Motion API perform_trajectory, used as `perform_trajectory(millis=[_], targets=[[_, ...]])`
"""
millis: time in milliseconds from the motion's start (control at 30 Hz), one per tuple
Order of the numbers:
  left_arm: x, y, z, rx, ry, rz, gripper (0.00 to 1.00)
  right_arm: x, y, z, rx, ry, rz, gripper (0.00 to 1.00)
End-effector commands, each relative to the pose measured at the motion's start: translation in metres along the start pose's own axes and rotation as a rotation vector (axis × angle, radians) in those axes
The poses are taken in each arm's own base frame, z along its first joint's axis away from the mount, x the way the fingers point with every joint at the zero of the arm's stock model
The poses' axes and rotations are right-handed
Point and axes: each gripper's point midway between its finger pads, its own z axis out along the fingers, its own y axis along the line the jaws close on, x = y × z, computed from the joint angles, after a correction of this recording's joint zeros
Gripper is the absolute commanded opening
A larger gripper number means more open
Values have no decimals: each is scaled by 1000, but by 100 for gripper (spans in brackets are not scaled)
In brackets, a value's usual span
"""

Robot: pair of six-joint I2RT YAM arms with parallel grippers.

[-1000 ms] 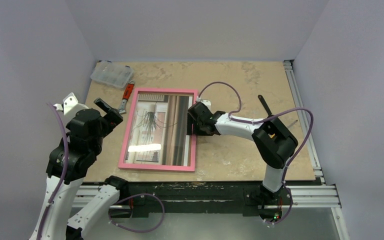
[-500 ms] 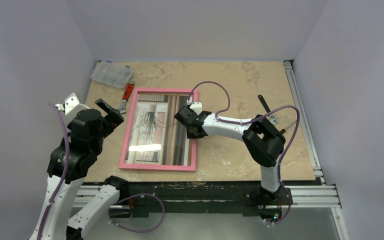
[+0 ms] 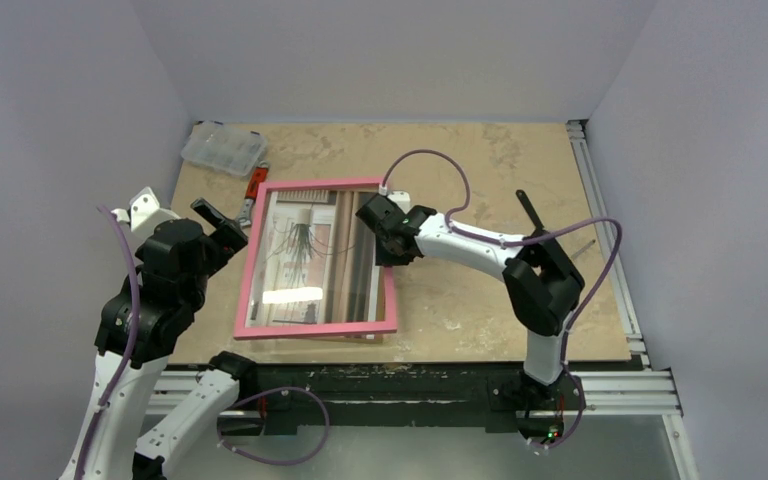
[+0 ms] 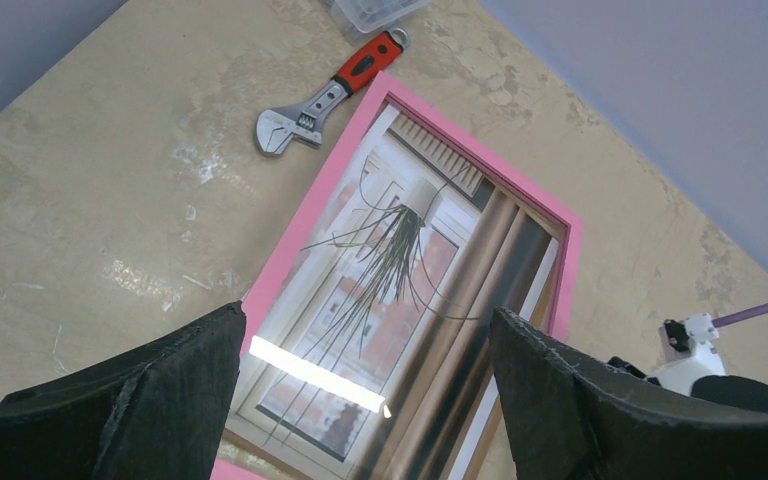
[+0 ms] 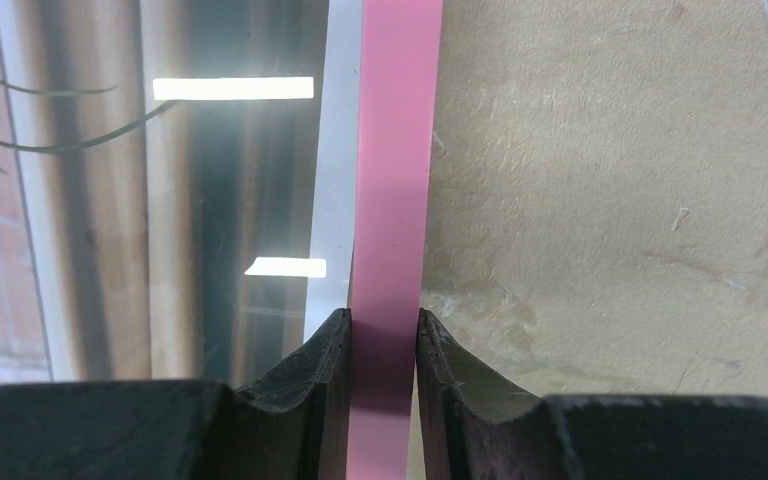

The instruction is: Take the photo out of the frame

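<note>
The pink frame (image 3: 250, 270) lies in the middle of the table with the photo (image 3: 305, 260) of a hanging plant showing under its glass. My right gripper (image 3: 385, 240) is shut on the frame's right border (image 5: 395, 150), one finger (image 5: 330, 360) on the glass side and the other on the outer side. That right edge is raised off the table, so the frame tilts. My left gripper (image 3: 218, 222) hovers open above the frame's left side. In the left wrist view the photo (image 4: 400, 260) shows between the spread fingers of the left gripper (image 4: 367, 315).
A red-handled wrench (image 3: 253, 190) lies just beyond the frame's far left corner, next to a clear plastic box (image 3: 223, 148) at the back left. A thin black tool (image 3: 530, 210) lies to the right. A metal rail (image 3: 600, 230) runs along the table's right edge.
My right gripper has closed on the frame's right border and lifted it, so the frame went from flat to tilted. The left arm has stayed put.
</note>
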Motion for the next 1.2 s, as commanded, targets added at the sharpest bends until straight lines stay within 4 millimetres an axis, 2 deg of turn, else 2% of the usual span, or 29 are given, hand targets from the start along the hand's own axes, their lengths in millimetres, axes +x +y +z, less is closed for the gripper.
perform_trajectory(millis=[0,133,400,567,700,800,933,1167], targets=[[-5,-6,0,24,-20,-15,88,-43,3,-45,-164,-57,87,0],[-5,-7,1,26,-18,-15,88,-47,-34,-46,-158,-64,99,0],[-1,-14,5,42,6,-15,88,-36,-148,-40,1,-89,33,0],[2,-17,6,51,20,-13,88,-35,-204,-48,82,-102,-107,0],[10,-19,9,66,41,-15,88,-41,-236,-58,162,-143,-228,0],[17,-20,13,72,58,-6,88,-41,-262,-61,224,-106,-259,0],[19,-22,13,85,56,27,88,-34,-292,-61,298,-62,-240,0],[20,-24,12,94,45,83,88,-16,-330,-55,453,-8,-215,0]])
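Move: The pink frame's right bar is already pinched in the right hand. The clear table it is carried to lies about 31 cm to that hand's right, level fore and aft and some 5 cm below. The photo's middle is about 18 cm to the left; the black wrench lies roughly 35 cm right and 11 cm ahead, and the screwdriver, mostly hidden, some 42 cm right, level. From the left hand that clear patch is about 70 cm right, 9 cm ahead, 28 cm below. The pink frame, still pinched by its right bar, is first raised about 4 cm by the right hand, then swept some 30 cm to the right, away from the photo and towards the black wrench and screwdriver. The hand sinks partway and rolls its left side down about 20 degrees, keeping its grip. The empty left hand drifts about 3 cm right and down. ##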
